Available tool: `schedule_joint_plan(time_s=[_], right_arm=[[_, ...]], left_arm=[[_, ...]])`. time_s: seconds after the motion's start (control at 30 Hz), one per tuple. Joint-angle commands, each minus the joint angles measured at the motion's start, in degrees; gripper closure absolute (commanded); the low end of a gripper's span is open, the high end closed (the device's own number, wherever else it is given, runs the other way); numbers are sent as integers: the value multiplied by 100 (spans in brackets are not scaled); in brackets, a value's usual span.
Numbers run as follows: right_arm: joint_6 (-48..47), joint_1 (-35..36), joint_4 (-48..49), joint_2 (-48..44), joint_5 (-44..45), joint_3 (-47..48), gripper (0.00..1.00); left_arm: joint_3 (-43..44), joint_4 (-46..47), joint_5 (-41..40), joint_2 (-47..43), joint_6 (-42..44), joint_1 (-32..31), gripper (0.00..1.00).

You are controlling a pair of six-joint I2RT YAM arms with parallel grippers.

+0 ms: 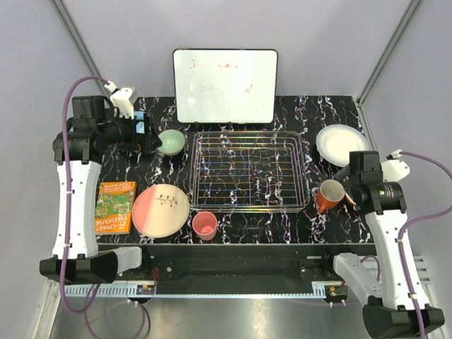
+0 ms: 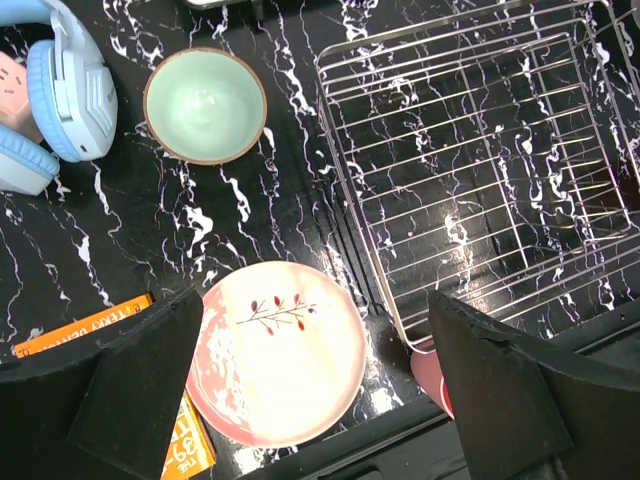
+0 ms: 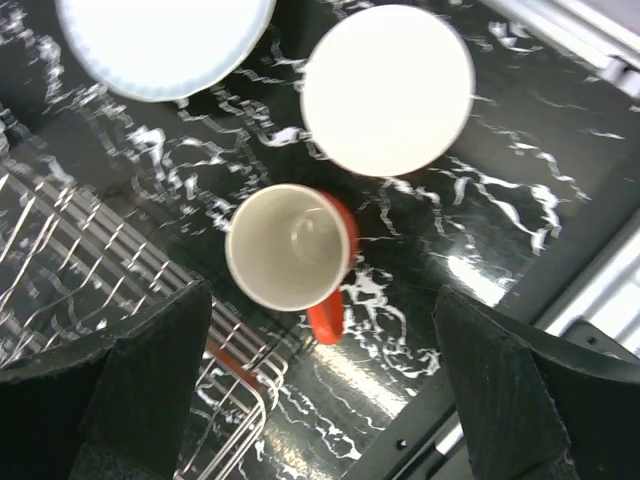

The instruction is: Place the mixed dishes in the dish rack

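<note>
The silver wire dish rack (image 1: 251,169) stands empty mid-table. Left of it are the mint-green bowl (image 1: 171,142) and the pink plate with a twig drawing (image 1: 161,210), and the small pink cup (image 1: 205,225) is in front of its left corner. Right of it are the orange mug (image 1: 330,195) and the white plate (image 1: 342,143). The orange bowl with a white inside (image 3: 388,88) shows fully only in the right wrist view. My left gripper (image 2: 315,305) hangs open high above the pink plate (image 2: 280,350). My right gripper (image 3: 320,300) hangs open above the mug (image 3: 288,247). Neither holds anything.
An orange book (image 1: 116,206) lies at the left edge beside the pink plate. Light-blue headphones (image 2: 60,90) sit left of the mint bowl (image 2: 205,105). A white board with a black frame (image 1: 226,85) stands behind the rack. The table's front edge runs just below the cup.
</note>
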Motion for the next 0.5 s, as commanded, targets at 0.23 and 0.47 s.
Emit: schedule_joint_plan(time_s=[0.23,0.47], right_arm=[[855,-225,-712,767,1157,-36,0],[837,-1402,-405,1260,954,-11,2]], left_arm=[[122,304,139,126,-1,123,1],[176,304,-28,223,131,158,1]])
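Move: The right hand, empty and open, has the orange-rimmed bowl about 9 cm ahead, 12 cm to its right and some 15 cm below. The orange mug stands nearly under this hand, about 5 cm ahead and 1 cm right; the white plate lies about 21 cm ahead and 6 cm right, and the dish rack's middle is 27 cm left and 11 cm ahead. From the left hand the bowl is roughly 66 cm right and level with it. Heading for the side where the orange-rimmed bowl lies, the right hand swings away from above the mug, some 5 cm to the right and about 4 cm down, the sinking mostly in the later part, while drawing back a little. The wrist tips the fingers more steeply down and turns clockwise, both by 15 to 20 degrees; the fingers stay wide open and touch nothing. ##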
